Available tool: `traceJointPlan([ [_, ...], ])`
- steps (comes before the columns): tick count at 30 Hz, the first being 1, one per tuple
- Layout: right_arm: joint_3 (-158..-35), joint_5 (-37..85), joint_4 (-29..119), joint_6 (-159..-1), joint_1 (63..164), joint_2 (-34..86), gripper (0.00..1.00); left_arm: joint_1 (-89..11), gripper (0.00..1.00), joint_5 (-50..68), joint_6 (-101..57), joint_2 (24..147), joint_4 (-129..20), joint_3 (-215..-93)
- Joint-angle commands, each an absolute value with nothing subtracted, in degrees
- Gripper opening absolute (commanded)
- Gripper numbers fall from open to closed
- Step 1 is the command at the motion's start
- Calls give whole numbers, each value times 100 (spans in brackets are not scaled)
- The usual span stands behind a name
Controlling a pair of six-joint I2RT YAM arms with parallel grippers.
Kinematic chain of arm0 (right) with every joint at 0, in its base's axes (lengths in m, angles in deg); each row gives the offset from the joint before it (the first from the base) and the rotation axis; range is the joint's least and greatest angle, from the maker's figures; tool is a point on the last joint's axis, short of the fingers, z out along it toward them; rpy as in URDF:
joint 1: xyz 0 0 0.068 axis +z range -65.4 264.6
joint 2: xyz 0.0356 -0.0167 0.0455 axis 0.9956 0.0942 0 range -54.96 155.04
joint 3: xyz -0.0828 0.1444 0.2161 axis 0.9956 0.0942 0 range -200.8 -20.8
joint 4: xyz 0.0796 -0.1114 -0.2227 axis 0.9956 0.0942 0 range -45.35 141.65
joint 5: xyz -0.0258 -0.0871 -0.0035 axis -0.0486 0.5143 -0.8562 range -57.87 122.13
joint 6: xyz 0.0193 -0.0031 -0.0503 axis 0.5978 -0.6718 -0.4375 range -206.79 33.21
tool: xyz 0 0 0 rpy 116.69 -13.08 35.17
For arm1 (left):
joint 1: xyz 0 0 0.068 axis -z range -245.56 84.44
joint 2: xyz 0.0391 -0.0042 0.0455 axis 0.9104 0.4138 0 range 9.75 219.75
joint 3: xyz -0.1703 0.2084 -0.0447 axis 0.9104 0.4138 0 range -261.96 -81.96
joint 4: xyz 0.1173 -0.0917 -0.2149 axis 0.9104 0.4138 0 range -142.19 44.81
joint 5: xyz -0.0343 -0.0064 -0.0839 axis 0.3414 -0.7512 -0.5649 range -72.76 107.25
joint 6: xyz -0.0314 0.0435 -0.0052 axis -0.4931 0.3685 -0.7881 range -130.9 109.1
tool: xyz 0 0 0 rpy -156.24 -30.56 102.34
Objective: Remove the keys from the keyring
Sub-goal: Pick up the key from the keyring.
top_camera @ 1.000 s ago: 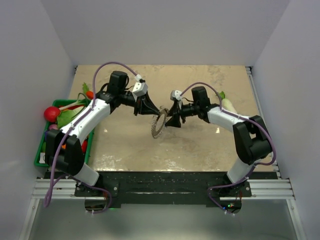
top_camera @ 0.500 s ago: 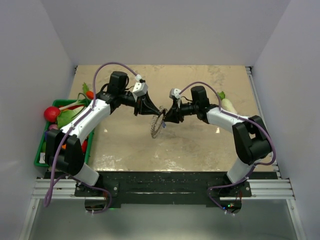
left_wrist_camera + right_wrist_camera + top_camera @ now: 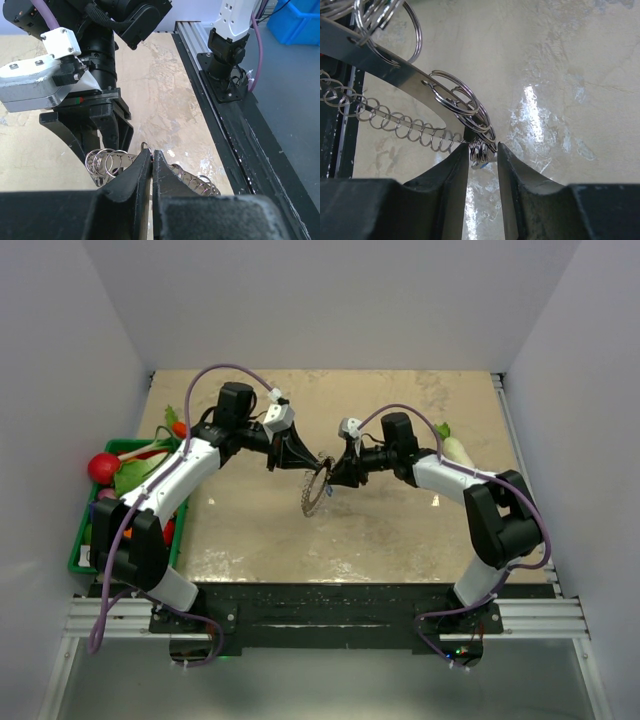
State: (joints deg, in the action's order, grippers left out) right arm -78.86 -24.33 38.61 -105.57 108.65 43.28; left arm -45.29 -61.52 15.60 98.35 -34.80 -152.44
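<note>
The keyring (image 3: 315, 495) is a grey metal loop strung with small wire rings, hanging above the table between both arms. My left gripper (image 3: 318, 462) is shut on its upper edge. In the left wrist view the fingertips (image 3: 145, 162) pinch one small ring, and the keyring (image 3: 197, 180) runs out to either side. My right gripper (image 3: 331, 478) faces it from the right. In the right wrist view the right gripper (image 3: 484, 150) has its jaws narrowed onto the small silver key (image 3: 481, 156), which shows a bit of blue and hangs from the keyring (image 3: 395, 65).
A green basket (image 3: 85, 540) of vegetables stands at the table's left edge, with a red ball-shaped one (image 3: 103, 467) on its rim. A white radish (image 3: 455, 450) lies at the right behind my right arm. The black base rail (image 3: 225, 125) runs along the near edge.
My right gripper moved a little left toward the loop and its jaws closed in on the key. The left gripper kept its hold and did not move.
</note>
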Motion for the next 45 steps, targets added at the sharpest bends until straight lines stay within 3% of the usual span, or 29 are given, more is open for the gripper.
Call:
traceJointPlan([
  [1,-8100,-2438,3859,-10604,10877,4339,30,-4587,0,-6449,1485,9764,-3681,-15262],
  [4,-8118,-2482,3859,-10595,10886,4348,21,-4596,0,-6467,1477,9764,-3672,-15254],
  [7,-8153,-2508,3850,-10568,10877,4330,5,-4596,0,-6467,1477,9764,-3689,-15254],
  [9,-8153,-2517,3850,-10560,10877,4295,0,-4596,0,-6467,1477,9773,-3681,-15245],
  [19,-8354,-2263,4447,-11182,10886,4032,0,-4692,0,-6142,1477,9773,-3768,-15210],
  [20,-8407,-2201,4874,-11401,10886,3997,0,-4771,5,-6107,1468,9773,-3795,-15192],
  [23,-8522,-1938,5333,-11684,10877,3900,0,-4973,7,-6019,1372,9791,-3935,-15131],
  [26,-8522,-1665,5528,-11886,10868,3829,0,-5079,15,-5835,1327,9826,-4067,-15069],
  [32,-8391,-1138,5265,-11729,10868,3610,0,-5079,25,-5465,1380,9896,-4032,-15034],
  [37,-8346,-892,5028,-11562,10868,3469,0,-5079,26,-5360,1310,10054,-4041,-15016],
  [45,-8451,-496,5212,-11798,10868,3398,0,-5062,46,-5017,871,10265,-4647,-14990],
])
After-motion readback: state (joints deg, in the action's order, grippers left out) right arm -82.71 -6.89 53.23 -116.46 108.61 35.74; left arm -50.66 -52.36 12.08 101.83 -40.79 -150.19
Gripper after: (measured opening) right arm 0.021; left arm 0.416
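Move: Just at the right hand's half-open fingertips, about 1 cm farther left, 1 cm back and 2 cm lower, hangs the blue-tagged key. The keyring's middle lies roughly 3 cm back, 2 cm left and 4 cm above that hand. From the left hand, its shut fingers still gripping the keyring's upper edge, the keyring's middle is about 6 cm straight below, and the key some 4 cm ahead, 3 cm right and 10 cm below. Closing fully on the wire loops at the keyring's edge beside the key, the right hand takes the grip while the left still holds. Then the right draws the keyring about 4 cm right, some 3 cm forward and finally up, its wrist turning some 15 degrees; the left opens, releases the upper edge and moves off forward about 6 cm, down and left. ##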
